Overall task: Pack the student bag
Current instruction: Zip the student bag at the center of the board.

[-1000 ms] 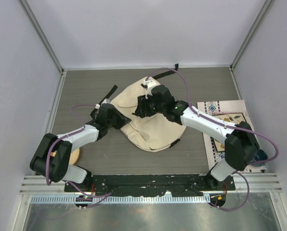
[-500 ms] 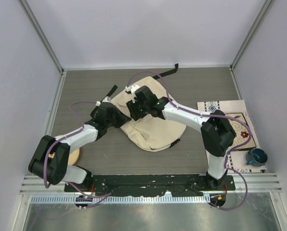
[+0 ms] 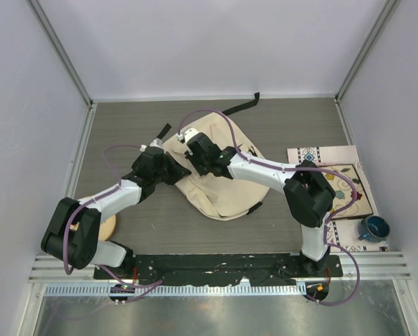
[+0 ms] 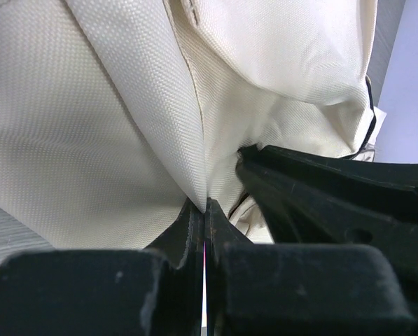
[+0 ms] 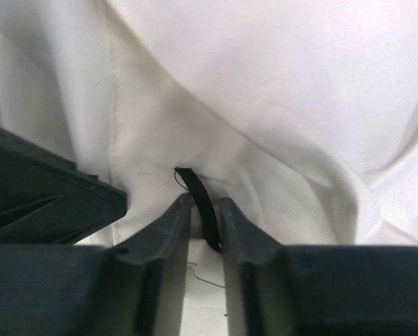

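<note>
The student bag [image 3: 226, 192] lies flat mid-table, a cream fabric pack with black straps. My left gripper [image 3: 176, 170] is at its left edge; in the left wrist view the left gripper [image 4: 205, 203] is shut on a pinched fold of the student bag [image 4: 89, 126]. My right gripper [image 3: 197, 162] reaches across the bag's upper left, right beside the left one. In the right wrist view the right gripper [image 5: 203, 201] stands narrowly open, and a small black zipper tab [image 5: 194, 185] runs between its fingers. The tab leans toward the right finger.
A patterned book [image 3: 338, 183] lies at the right with a dark blue mug [image 3: 373, 227] by its near corner. A round wooden piece [image 3: 108, 226] shows under the left arm. Black straps [image 3: 240, 106] trail from the bag toward the back wall.
The right arm lowered over the bag, uncovering more of the book and mug, and its jaws narrowed around the black tab. The left gripper squeezed fully shut on the fabric.
</note>
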Controlling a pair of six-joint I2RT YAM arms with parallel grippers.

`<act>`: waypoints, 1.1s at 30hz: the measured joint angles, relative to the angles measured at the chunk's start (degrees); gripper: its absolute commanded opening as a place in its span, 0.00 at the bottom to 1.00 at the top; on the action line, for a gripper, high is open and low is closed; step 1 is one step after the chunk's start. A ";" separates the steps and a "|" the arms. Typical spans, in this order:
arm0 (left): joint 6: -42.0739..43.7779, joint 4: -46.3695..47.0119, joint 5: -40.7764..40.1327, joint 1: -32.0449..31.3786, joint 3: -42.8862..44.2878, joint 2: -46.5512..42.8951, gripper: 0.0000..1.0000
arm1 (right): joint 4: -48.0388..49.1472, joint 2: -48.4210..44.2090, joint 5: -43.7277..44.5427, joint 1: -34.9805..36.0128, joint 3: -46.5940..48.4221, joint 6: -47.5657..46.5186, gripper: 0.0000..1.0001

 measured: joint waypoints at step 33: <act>6.23 -3.28 8.59 6.54 0.33 -2.95 0.00 | 11.19 -9.55 4.39 -5.99 -12.31 14.82 0.01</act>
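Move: The zipper pull of the student bag lies right between the right hand's still open finger pads, barely 1 cm ahead and about 1 cm below their midpoint; it is about 3 cm to the right of the left hand and roughly level with it. The bag edge, already pinched by the left hand, is about 3 cm left of the right hand. The near strap tab lies some 17 cm to the right hand's right, 10 cm back and 6 cm lower. The zipper pull is pinched as the right fingers shut on it, then drawn about 5 cm to the right and some 3 cm forward, rising a couple of centimetres while the right wrist turns about 20 degrees clockwise and its left side rolls up. Meanwhile the left hand keeps its pinch on the bag edge and draws it about 2 cm left and slightly up, against the pull. ##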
